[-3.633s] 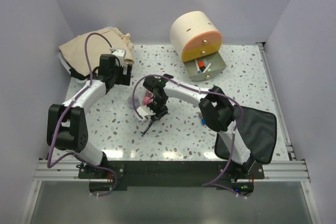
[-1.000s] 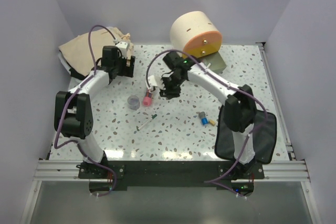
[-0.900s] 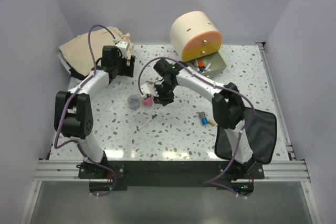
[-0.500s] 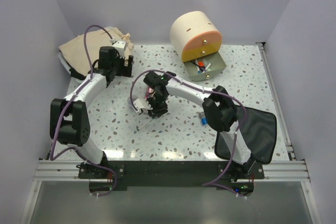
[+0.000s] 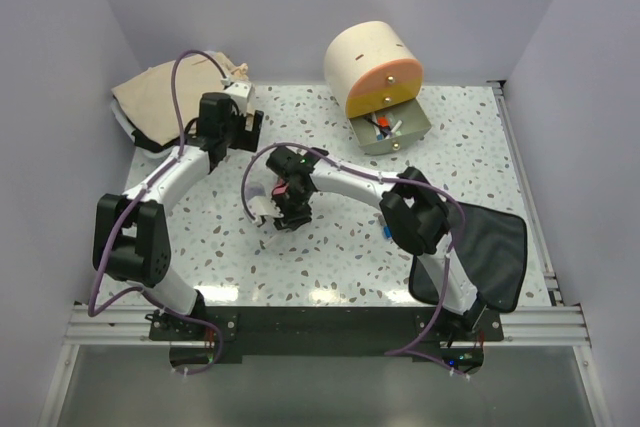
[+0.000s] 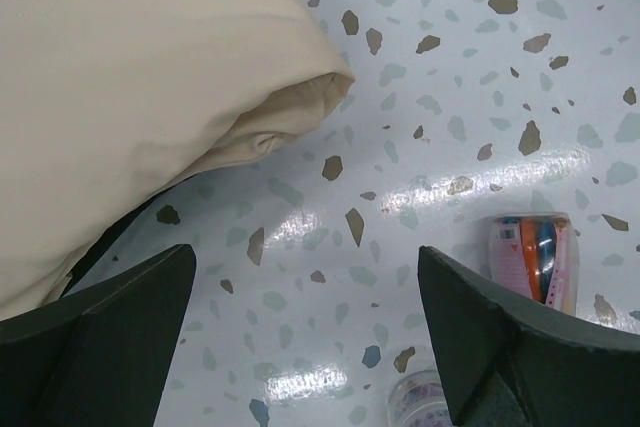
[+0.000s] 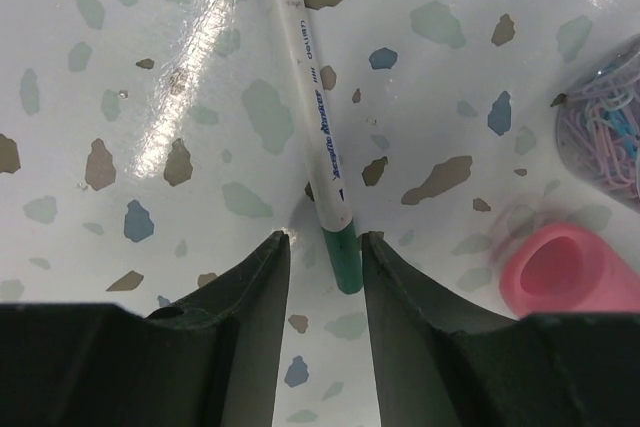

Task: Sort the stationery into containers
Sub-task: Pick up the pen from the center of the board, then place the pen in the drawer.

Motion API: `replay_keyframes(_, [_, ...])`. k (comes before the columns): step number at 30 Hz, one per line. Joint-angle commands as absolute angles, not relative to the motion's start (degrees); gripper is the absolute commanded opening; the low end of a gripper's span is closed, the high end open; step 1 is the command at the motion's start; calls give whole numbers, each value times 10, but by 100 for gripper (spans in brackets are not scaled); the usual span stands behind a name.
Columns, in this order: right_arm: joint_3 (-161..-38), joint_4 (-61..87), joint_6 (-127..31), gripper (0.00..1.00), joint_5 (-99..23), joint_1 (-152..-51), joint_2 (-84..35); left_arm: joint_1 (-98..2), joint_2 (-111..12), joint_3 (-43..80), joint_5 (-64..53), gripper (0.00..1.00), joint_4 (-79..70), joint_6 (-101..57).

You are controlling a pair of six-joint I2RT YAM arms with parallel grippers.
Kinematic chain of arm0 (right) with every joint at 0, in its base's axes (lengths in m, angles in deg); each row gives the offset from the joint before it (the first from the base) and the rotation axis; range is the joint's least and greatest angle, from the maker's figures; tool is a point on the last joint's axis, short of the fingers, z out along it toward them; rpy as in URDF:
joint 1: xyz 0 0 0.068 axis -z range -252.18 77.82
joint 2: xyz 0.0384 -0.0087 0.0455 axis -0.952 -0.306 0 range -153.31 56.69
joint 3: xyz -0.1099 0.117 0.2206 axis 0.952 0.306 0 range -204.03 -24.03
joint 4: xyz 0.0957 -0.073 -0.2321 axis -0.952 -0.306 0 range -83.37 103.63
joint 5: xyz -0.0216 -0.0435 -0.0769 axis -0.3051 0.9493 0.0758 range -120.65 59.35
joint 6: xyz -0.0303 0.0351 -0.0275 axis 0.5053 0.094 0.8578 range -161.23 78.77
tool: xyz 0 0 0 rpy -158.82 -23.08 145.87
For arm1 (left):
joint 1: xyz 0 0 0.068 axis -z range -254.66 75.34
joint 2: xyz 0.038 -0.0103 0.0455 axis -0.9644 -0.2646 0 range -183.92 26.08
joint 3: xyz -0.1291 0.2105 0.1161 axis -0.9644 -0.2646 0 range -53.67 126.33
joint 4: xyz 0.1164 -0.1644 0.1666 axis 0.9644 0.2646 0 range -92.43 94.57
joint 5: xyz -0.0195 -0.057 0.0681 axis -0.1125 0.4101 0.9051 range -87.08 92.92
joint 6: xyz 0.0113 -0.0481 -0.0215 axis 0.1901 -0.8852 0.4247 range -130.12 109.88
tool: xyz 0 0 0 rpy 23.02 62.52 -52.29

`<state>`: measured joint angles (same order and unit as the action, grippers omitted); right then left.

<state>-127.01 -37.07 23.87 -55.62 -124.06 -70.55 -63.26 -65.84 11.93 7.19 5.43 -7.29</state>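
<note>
A white pen [image 7: 308, 117] with a green cap lies flat on the speckled table [image 5: 330, 257]. My right gripper [image 7: 325, 239] [image 5: 284, 213] is down over the pen's green end. Its jaws straddle that end, narrowly open, with a gap on the left side. A pink tube [image 7: 568, 269] [image 5: 279, 188] and a small round pot [image 7: 610, 122] of coloured clips lie just beside it. My left gripper [image 6: 305, 252] [image 5: 241, 119] hangs wide open and empty by the beige bag. The cream cylindrical box [image 5: 371, 65] has its drawer [image 5: 392, 131] pulled out with pens inside. The black pouch [image 5: 497, 252] lies at the front right.
A beige cloth bag [image 5: 165, 92] [image 6: 120, 77] is heaped at the back left corner. Small blue and yellow pieces [image 5: 386, 230] lie beside the right arm's elbow. In the left wrist view the pink tube [image 6: 535, 257] and the pot [image 6: 425, 405] appear at the lower right.
The right arm swung from near the drawer back to the left and came down over the green-capped pen, its jaws narrowing a little. The left gripper shifted only slightly.
</note>
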Motion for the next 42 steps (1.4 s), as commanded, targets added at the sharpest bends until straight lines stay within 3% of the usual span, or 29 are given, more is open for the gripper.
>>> replay_keyframes(1, [-1248, -321, 220, 35, -544, -1246, -712, -632, -643, 136, 85, 98, 43, -62])
replay_keyframes(8, [-1214, -322, 238, 21, -537, -1244, -709, -639, -656, 159, 73, 98, 54, -67])
replay_keyframes(9, [-1211, -326, 239, 9, -534, -1242, -708, -641, -657, 161, 72, 98, 54, -68])
replay_keyframes(11, [-1211, -350, 241, 0, -532, -1240, -700, -647, -659, 167, 68, 98, 56, -69])
replay_keyframes(18, [-1157, -398, 225, 0, -502, -1166, -542, -674, -666, 187, 57, 98, 52, -56])
replay_keyframes(23, [-1188, -435, 169, 0, -459, -1065, -469, -678, -689, 208, 44, 97, 39, -48])
replay_keyframes(35, [-1167, -282, 100, 0, -236, -937, -481, -678, -734, 269, -11, 95, 37, -83])
replay_keyframes(42, [-1196, -235, 109, 0, -184, -913, -520, -678, -730, 260, -14, 95, 42, -91])
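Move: The pen lies just under the right fingertips, its dark green cap almost between them; its middle is about 3 cm back, 3 cm to the left and 2 cm below. The pink tube's middle is some 10 cm ahead and 2 cm left of the right hand, the clip jar 6 cm ahead and 9 cm left. The open green drawer lies about 22 cm ahead and 24 cm right. From the left hand, the pen is roughly 21 cm back, 9 cm right and well below. The pen is pinched at its dark green cap as the right hand sinks about 1.5 cm and its part-open fingers shut; gripped, it goes up and swiftly right and forward to the green drawer, some 29 cm right, the hand dipping slightly at the end and turning clockwise roughly 55 degrees. The left hand, open and empty, eases forward and up. ##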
